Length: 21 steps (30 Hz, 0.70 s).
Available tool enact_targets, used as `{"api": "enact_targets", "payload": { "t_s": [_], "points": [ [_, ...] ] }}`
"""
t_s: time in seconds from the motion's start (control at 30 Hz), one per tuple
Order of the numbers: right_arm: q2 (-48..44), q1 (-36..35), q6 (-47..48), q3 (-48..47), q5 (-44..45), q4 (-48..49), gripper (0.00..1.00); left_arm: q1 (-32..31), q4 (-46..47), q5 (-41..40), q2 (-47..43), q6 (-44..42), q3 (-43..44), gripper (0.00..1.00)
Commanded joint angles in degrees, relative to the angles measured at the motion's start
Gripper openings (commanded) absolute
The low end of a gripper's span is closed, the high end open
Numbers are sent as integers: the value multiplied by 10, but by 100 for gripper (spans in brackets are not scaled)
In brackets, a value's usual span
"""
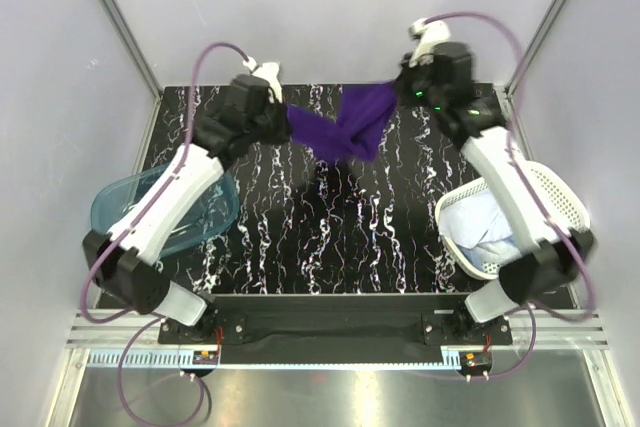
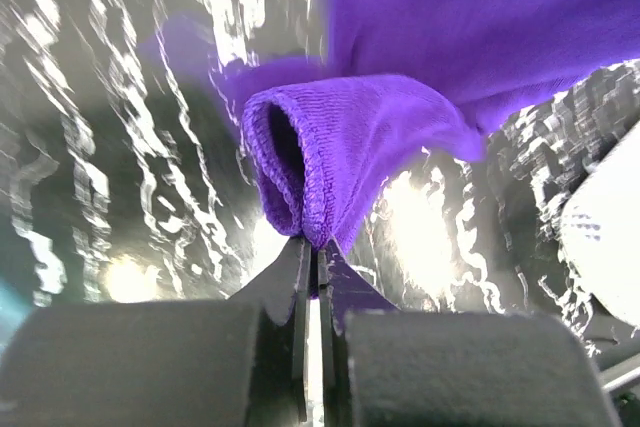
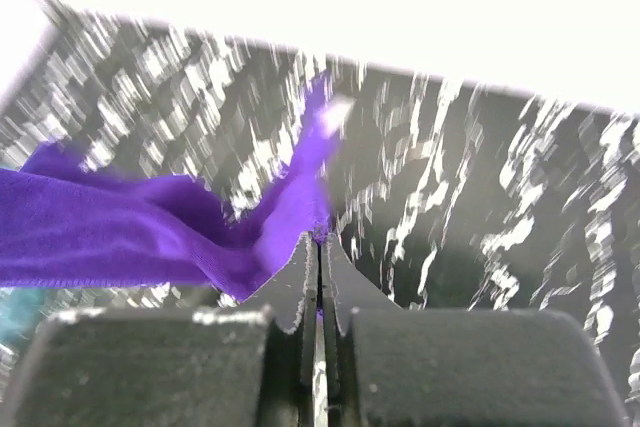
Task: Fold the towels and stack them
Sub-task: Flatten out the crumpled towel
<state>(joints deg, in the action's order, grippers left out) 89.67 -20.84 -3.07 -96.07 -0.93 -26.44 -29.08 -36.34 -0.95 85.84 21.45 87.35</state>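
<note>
A deep purple towel point(image 1: 345, 127) hangs stretched between my two grippers above the far part of the black marbled table point(image 1: 330, 237). My left gripper point(image 1: 287, 119) is shut on its left corner; in the left wrist view the hemmed purple edge point(image 2: 320, 162) bunches right at the closed tips point(image 2: 317, 247). My right gripper point(image 1: 400, 87) is shut on the towel's right corner, with the purple cloth point(image 3: 150, 232) trailing left from its closed tips point(image 3: 321, 239). A light blue towel point(image 1: 478, 227) lies inside the white basket.
A white perforated basket point(image 1: 545, 192) stands at the table's right edge under my right arm. A translucent teal tub point(image 1: 165, 212) sits at the left edge under my left arm. Grey walls enclose the table on three sides.
</note>
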Motion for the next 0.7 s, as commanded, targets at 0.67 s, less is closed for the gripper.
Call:
{"api": "enact_targets", "payload": {
  "t_s": [0.67],
  "points": [
    [-196,2,-121,167,190,-57,0,-11,-54,14,-212,43,-139,0]
  ]
}}
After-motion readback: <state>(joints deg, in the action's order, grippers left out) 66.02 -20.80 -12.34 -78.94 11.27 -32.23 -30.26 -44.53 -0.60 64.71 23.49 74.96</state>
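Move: Both hands already hold the purple towel high. Its hanging middle lies about 12 cm right and 8 cm below the left hand; from the right hand about 12 cm left, 6 cm back and 15 cm below. The clear table middle is some 10 cm back, 15 cm right and 26 cm below the left hand, and 17 cm back, 10 cm left and 33 cm below the right. The teal bin lies about 30 cm left, 6 cm back and 22 cm below the left hand; the white basket 27 cm right, 16 cm back and 29 cm below the right. Gripping the towel, both hands swing up and back 10–15 cm while spreading, then sink; the right returns forward slightly. ##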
